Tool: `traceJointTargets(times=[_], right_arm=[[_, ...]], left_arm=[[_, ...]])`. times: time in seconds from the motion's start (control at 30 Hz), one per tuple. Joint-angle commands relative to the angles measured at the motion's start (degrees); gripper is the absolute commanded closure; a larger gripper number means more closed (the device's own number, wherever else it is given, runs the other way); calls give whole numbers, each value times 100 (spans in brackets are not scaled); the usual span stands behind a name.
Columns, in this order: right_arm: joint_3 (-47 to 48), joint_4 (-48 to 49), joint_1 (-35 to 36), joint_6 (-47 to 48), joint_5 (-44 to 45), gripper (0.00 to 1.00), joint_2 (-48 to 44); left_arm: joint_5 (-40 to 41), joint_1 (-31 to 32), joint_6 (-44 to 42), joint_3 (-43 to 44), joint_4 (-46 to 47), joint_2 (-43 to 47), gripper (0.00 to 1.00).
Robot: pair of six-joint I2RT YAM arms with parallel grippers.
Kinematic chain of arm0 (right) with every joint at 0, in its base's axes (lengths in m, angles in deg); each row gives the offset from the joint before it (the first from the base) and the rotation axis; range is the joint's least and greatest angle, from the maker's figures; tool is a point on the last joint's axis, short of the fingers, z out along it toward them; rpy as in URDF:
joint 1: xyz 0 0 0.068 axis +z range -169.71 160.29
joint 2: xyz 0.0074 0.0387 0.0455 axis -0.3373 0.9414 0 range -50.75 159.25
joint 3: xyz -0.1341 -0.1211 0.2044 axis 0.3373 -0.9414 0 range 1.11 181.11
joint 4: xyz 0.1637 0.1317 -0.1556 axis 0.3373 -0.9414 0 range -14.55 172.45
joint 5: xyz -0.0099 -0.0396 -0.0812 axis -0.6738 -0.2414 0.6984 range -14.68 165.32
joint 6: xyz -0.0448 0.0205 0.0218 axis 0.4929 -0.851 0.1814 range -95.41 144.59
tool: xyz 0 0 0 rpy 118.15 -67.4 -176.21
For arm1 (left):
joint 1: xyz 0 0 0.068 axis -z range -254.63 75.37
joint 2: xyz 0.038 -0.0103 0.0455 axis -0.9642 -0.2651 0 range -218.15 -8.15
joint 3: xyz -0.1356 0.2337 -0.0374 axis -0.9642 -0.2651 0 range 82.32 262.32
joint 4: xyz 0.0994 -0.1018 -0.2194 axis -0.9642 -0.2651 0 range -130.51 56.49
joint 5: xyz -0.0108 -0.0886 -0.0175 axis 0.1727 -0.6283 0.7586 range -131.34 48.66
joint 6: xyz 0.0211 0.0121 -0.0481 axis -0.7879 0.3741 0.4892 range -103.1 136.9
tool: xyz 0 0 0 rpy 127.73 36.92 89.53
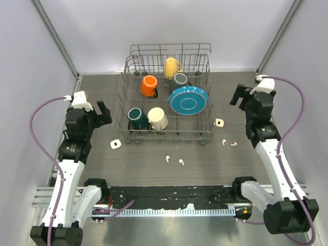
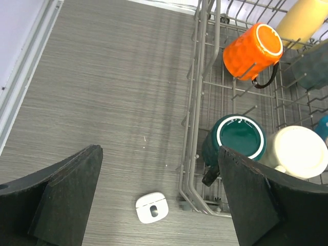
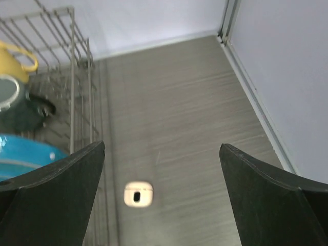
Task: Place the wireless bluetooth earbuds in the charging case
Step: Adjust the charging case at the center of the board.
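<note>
Several tiny white earbuds lie loose on the table: two (image 1: 167, 159) (image 1: 181, 162) in front of the rack, two more (image 1: 223, 142) (image 1: 233, 144) toward the right. A closed white charging case (image 1: 116, 144) (image 2: 152, 207) rests left of the rack's front corner, below and between my left gripper's (image 1: 104, 112) (image 2: 160, 202) open fingers. A second closed case (image 1: 219, 122) (image 3: 138, 195) sits right of the rack, under my open right gripper (image 1: 239, 95) (image 3: 161, 200). Both grippers hover above the table, holding nothing.
A wire dish rack (image 1: 165, 128) stands mid-table with orange (image 1: 149, 85), yellow (image 1: 171, 67), teal (image 1: 137, 118), cream (image 1: 157, 118) and grey (image 1: 180, 79) mugs and a blue plate (image 1: 189, 100). Walls close in on the left, right and back sides.
</note>
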Motion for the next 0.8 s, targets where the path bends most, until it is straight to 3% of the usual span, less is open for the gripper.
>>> traceJointTargets(times=[0.0, 0.13, 0.23, 0.37, 0.43, 0.53, 0.63, 0.73, 0.77], right_arm=[[232, -937, 5, 1100, -858, 0, -222], [294, -1764, 5, 2858, -1553, 3, -301], [259, -1977, 13, 3641, -1028, 2, -336], [355, -1951, -152, 4486, -1272, 2, -161], [512, -1871, -467, 4722, -2138, 3, 49], [1090, -2336, -619, 4874, -2336, 3, 690], [1689, -2618, -891, 4733, -2756, 4, 1411], [1928, -2732, -1068, 5144, -3021, 4, 2052], [1955, -2802, -1076, 5677, -3196, 5, 2211]], left_arm=[[315, 0, 182, -22, 233, 202, 0], [-446, 0, -195, -5, 163, 403, 0], [-728, 9, -46, -119, 225, 465, 0], [-1266, 9, -440, -23, -90, 352, 0], [-961, 44, -319, -14, -135, 316, 0], [111, 132, 296, 30, -390, 272, 0], [491, 176, 226, 83, -530, 193, 0], [536, 237, 226, 118, -733, 88, 0], [518, 246, 235, 144, -776, 62, 0]])
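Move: The right hand's likely aim, the cream charging case, lies about 3 cm ahead, 6 cm left and 28 cm below it. From that case the nearer loose earbud is some 9 cm back and 2 cm right, the second 10 cm back and 7 cm right, and the blue plate in the rack 8 cm ahead and 14 cm left. Below the left hand by about 25 cm, 3 cm back and 2 cm right, is the white charging case; the teal mug is some 11 cm ahead and 11 cm right of that case. Down towards the cream charging case goes the right hand, touching nothing: it sinks about 6 cm while first drawing back, then pushing forward past its start, tipping down, turning counter-clockwise and rolling its left side down, some 30 degrees each. The left hand rises and sways right, then returns and sinks, ending slightly back and about 2 cm lower over the white case. Both stay open. ##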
